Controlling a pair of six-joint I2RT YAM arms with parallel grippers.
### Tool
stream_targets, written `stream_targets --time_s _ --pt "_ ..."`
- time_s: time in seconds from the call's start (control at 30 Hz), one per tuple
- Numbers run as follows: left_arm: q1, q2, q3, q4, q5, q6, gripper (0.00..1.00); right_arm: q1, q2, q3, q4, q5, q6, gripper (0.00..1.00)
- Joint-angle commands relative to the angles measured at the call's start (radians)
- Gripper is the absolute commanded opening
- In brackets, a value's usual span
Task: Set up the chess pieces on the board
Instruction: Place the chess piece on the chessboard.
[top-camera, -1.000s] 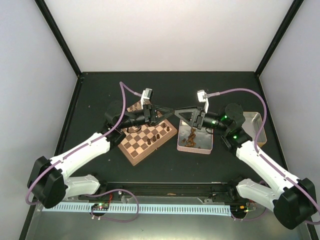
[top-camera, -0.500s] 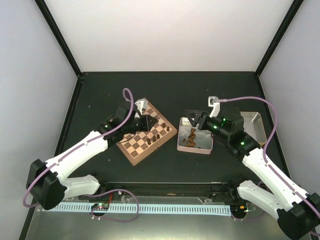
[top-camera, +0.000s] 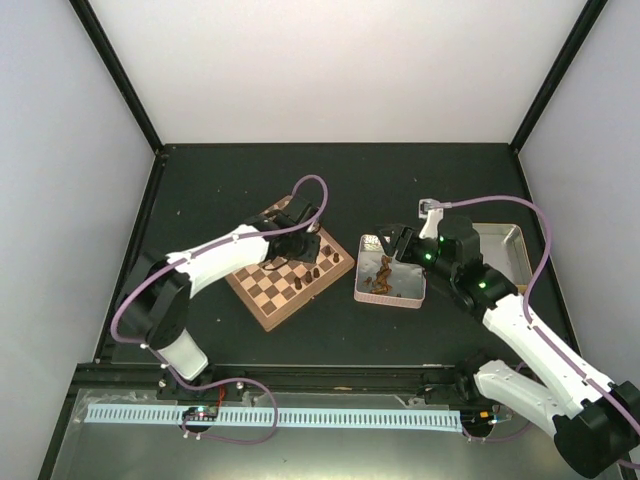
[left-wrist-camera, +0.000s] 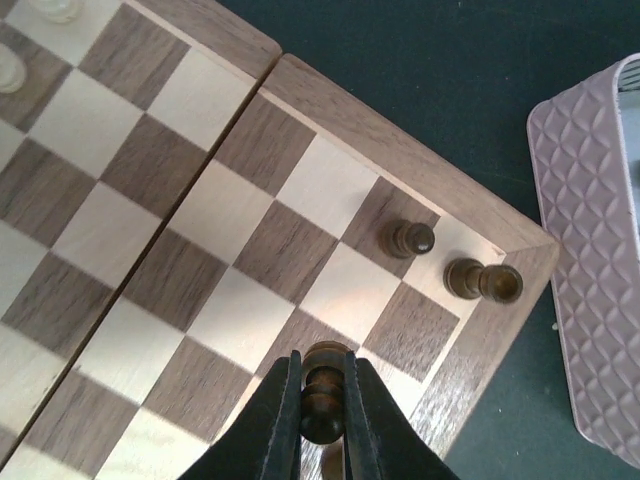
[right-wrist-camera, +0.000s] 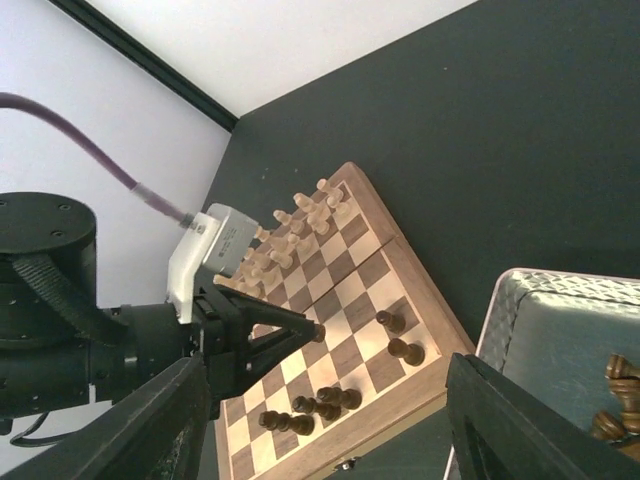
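Note:
The board (top-camera: 262, 305) lies left of centre. Dark chess pieces (top-camera: 314, 274) stand along its near-right edge, several in a cluster (right-wrist-camera: 322, 400). Two more stand near the right corner, one (left-wrist-camera: 410, 237) and another (left-wrist-camera: 482, 280). My left gripper (top-camera: 311, 238) is shut on a dark pawn (left-wrist-camera: 325, 395), which it holds just above a square close to that corner (right-wrist-camera: 318, 332). My right gripper (top-camera: 386, 240) is open and empty (right-wrist-camera: 322, 365) over the far-left end of the silvery tin (top-camera: 419, 291). More dark pieces (top-camera: 383, 272) lie heaped in the tin.
Pale pieces (right-wrist-camera: 290, 225) fill the board's far-left side. A shallow metal tray (top-camera: 503, 250) sits at the right, behind my right arm. The tin's patterned wall (left-wrist-camera: 590, 300) stands a short gap from the board's right corner.
The two grippers met over the gap between board and tin, then parted. The right one opened and drew back over the tin. The left one swung over the board with the pawn.

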Motion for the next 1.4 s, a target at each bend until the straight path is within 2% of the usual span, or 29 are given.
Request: stream_targets --time_s 0.0,0.3,0.67,0.9,1.37 --pt "-0.014 0.078 0.072 -0.010 -0.008 0.034 0.02 -0.003 -0.019 -0.013 -0.023 0.048 -0.014 0.66" --pt "-0.035 0.186 0.102 0.021 0.029 0.059 0.01 -0.003 -0.022 -0.016 -0.019 0.020 -0.050 0.67" --pt "-0.041 0.236 0.128 0.007 -0.054 0.080 0.02 -0.003 -0.020 -0.014 -0.030 0.005 -0.089 0.67" --pt "-0.041 0.228 0.107 0.023 -0.012 0.082 0.10 -0.003 -0.013 -0.014 -0.031 0.000 -0.089 0.67" --pt "-0.041 0.141 0.155 -0.033 0.001 0.084 0.34 -0.003 -0.014 0.002 -0.059 0.017 -0.079 0.67"
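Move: The left hand holds a dark pawn over the board; its light square lies about 1 cm ahead, 2 cm to the right and 7 cm below. The standing pawn is about 3 cm ahead and 4 cm right of the hand, the corner rook 1 cm ahead and 6 cm right, and the nearest back-rank piece 2 cm back and 2 cm right, all some 6 cm lower. From the right hand the square lies roughly 5 cm ahead, 15 cm left and 20 cm below. The left hand lowers the pinched pawn about 5 cm while easing some 2 cm to the right, then shifts barely a centimetre forward at that height, with a slight tilt of the wrist, to bring it down on the light square beside the standing pawn. There it holds still briefly, then opens its fingers to about a third, letting go of the pawn and only starting to rise at the very end with a fingertip still on either side. ##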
